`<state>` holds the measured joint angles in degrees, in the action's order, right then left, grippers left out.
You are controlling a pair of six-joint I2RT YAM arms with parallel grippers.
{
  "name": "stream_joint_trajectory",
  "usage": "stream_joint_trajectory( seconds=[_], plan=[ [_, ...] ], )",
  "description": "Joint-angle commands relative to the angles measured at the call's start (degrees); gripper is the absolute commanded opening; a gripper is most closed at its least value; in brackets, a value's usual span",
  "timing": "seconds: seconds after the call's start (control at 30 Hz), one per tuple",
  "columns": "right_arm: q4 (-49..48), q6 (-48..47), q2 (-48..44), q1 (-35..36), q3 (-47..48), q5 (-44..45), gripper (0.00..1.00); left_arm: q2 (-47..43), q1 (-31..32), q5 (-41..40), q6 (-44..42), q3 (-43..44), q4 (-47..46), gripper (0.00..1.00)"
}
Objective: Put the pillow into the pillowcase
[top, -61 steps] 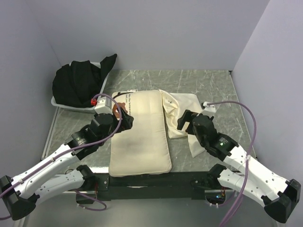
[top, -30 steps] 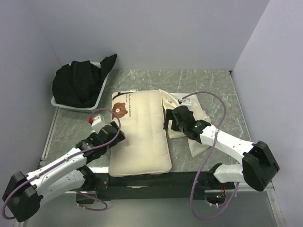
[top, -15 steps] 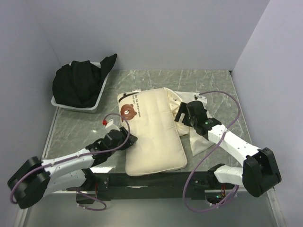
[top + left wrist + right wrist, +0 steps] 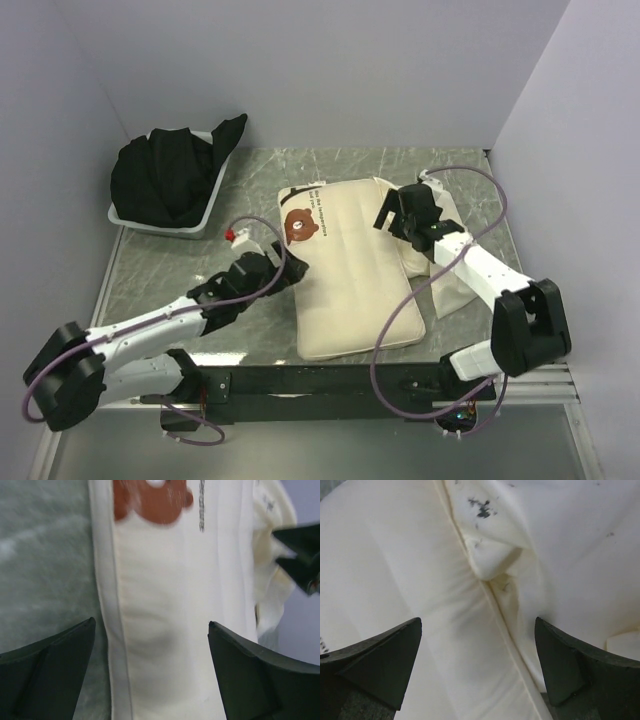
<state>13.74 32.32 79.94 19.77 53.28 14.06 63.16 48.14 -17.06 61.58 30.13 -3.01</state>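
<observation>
The pillow, thick and cream with a brown bear at its far end, lies slanted on the table, partly over the pillowcase, whose limp cloth shows along its right side. My left gripper is open at the pillow's left edge. In the left wrist view my left gripper spans the pillow near its seam without closing on it. My right gripper is open over the pillow's far right edge. In the right wrist view my right gripper straddles the line between pillow and pillowcase.
A white tray holding a bundled black cloth stands at the back left. Walls close the table on the left, back and right. Bare marble tabletop shows left of the pillow.
The pillow has slid and turned to the right, further over the pillowcase. My left arm has followed it rightward. My right gripper has moved up to the pillow's far right edge.
</observation>
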Motion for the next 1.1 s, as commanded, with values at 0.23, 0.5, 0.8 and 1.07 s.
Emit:
stream_joint_trajectory(
  seconds=[0.23, 0.5, 0.8, 1.07],
  plan=[
    [-3.53, 4.07, -4.15, -1.23, -6.04, -4.91, 1.0, 24.8, -24.66, 23.19, -19.74, 25.49, -6.91, 0.99],
    [-5.12, 5.04, -7.61, 1.59, -14.07, -6.42, 1.0, 46.86, -25.73, 27.61, -22.56, 41.75, -1.93, 0.99],
    [-4.51, 5.13, -9.89, 3.7, -15.66, -6.76, 1.0, 42.33, -25.29, 26.11, -20.54, 41.07, -1.83, 0.01],
    [-5.03, 5.3, -7.7, 5.8, -12.94, -9.66, 1.0, 13.63, -23.18, 10.75, -16.85, 34.3, 8.26, 0.01]
  ],
)
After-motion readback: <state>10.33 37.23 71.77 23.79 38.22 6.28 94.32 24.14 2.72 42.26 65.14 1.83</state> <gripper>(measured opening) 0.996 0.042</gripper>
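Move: The left hand, open above the pillow's left edge, goes for the pillow's far left corner, about 22 cm straight ahead and 5 cm lower. The bear print lies 10 cm ahead, 1 cm to its right and 6 cm down; the bin of black cloth stands about 20 cm ahead and 33 cm left. The right hand has the pillow's right edge about 1 cm to its right, 5 cm below, and the pillowcase some 10 cm right, 5 cm back, 9 cm below. Forward some 22 cm along the pillow's left side, bowing out to the left, the open left hand travels, then sinks onto the far left corner, shuts and pinches it, and lifts almost 8 cm while drawing back about 4 cm. The right hand, wide open, backs off along the pillow's right edge, sinking and drifting left, that edge still between its spread fingers in view. ##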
